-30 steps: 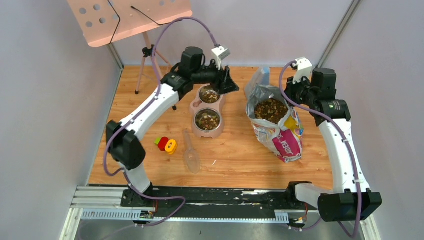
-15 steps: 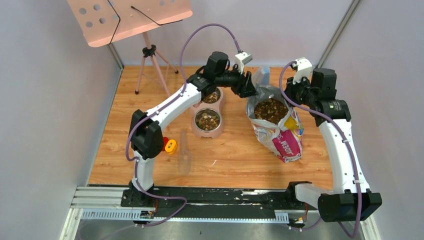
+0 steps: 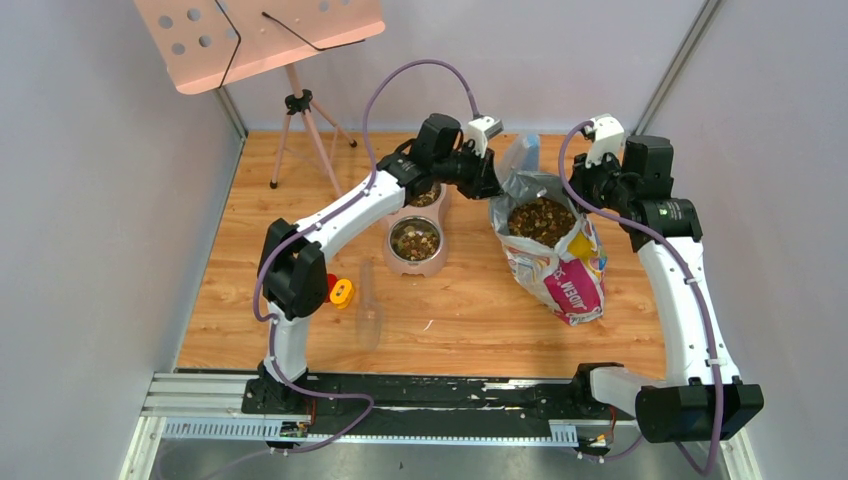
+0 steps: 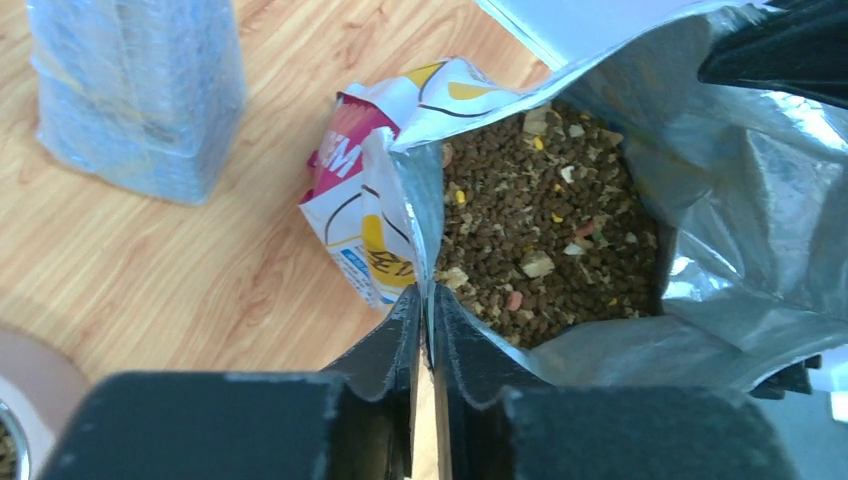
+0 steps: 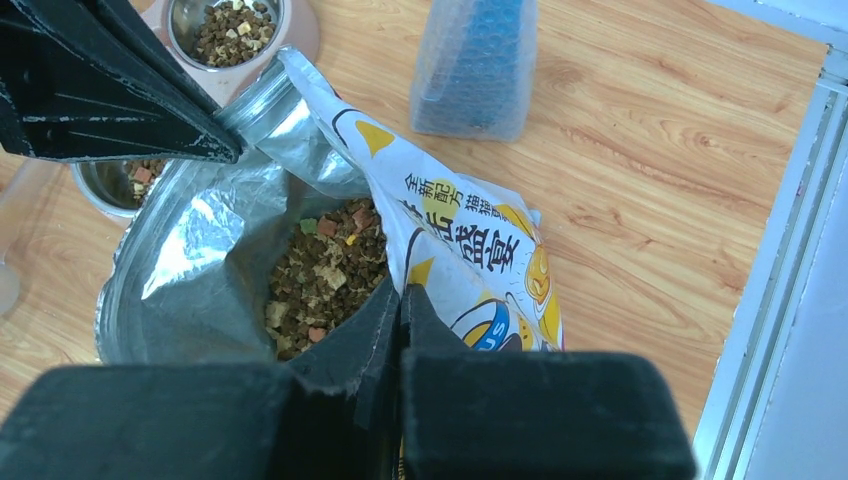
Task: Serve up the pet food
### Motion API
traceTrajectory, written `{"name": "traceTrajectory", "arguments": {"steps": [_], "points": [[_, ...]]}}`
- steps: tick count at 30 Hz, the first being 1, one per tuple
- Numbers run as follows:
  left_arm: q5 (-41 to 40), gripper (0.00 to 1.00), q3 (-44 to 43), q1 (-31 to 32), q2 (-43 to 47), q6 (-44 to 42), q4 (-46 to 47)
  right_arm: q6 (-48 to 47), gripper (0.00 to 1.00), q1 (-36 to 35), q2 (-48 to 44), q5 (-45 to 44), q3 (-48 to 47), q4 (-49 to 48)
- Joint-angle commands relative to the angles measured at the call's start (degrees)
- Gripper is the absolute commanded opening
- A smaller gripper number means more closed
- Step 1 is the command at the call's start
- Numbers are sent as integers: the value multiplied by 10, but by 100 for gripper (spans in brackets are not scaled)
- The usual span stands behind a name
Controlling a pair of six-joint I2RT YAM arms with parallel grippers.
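The pet food (image 3: 540, 220) fills an open printed bag (image 3: 565, 275) standing right of centre; the kibble (image 4: 540, 230) shows brown and tan inside the silver lining. My left gripper (image 3: 490, 185) is shut on the bag's left rim, the foil edge pinched between its fingers (image 4: 427, 300). On the opposite, right rim my right gripper (image 3: 588, 195) is also shut, clamping the printed wall (image 5: 400, 300). More pet food (image 3: 414, 240) lies in both cups of a pink double bowl (image 3: 392, 262) left of the bag.
A clear plastic scoop (image 3: 368, 312) lies on the wood in front of the bowl, with a red-and-yellow toy (image 3: 336, 290) to its left. A bubble-wrapped bundle (image 3: 521, 150) stands behind the bag. A pink music stand (image 3: 260, 35) rises at the back left.
My left arm swung right from above the far bowl cup to the bag's left rim, and its jaws closed on the foil edge. The right arm held still.
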State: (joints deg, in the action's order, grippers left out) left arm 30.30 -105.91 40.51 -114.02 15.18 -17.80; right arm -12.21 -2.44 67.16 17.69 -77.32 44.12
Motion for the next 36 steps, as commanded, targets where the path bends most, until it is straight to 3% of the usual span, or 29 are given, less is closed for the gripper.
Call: {"name": "traceTrajectory", "arguments": {"steps": [1,5,11,24,30,36], "points": [[34,4,13,4,26,18,11,-4,0,2,-6,14,-37,-10],[94,0,27,5,57,42,53,-11,0,3,-4,6,-49,-14],[107,0,21,12,124,43,132,-27,0,4,9,0,-104,-18],[127,0,-22,78,172,-30,97,-66,0,19,23,47,-142,-30],[112,0,-36,81,176,-15,106,-65,0,77,82,89,-193,-44],[50,0,-36,81,178,12,110,-51,0,84,139,143,-245,-41]]}}
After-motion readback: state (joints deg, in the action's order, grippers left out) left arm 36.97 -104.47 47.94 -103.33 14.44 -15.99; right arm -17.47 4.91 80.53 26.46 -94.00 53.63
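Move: The pet food bag's right rim is already held by the right hand, and its left rim lies between the left fingers, not quite shut. The bag's middle is about 14 cm right, 7 cm back and 12 cm below the left hand; from the right hand, 4 cm back, 2 cm left, 16 cm down. From the left hand, the bowl stand is some 16 cm left and 7 cm ahead, the wrapped block 7 cm right and 15 cm ahead. Back and up goes the left hand, about 10 cm each way, after its fingers shut the last bit on the bag's left rim, tugging the rim towards the robot while the wrist turns some 15 degrees clockwise. The right hand keeps its pinch, rising about 2 cm and then easing 3–4 cm forward and 2 cm right. ##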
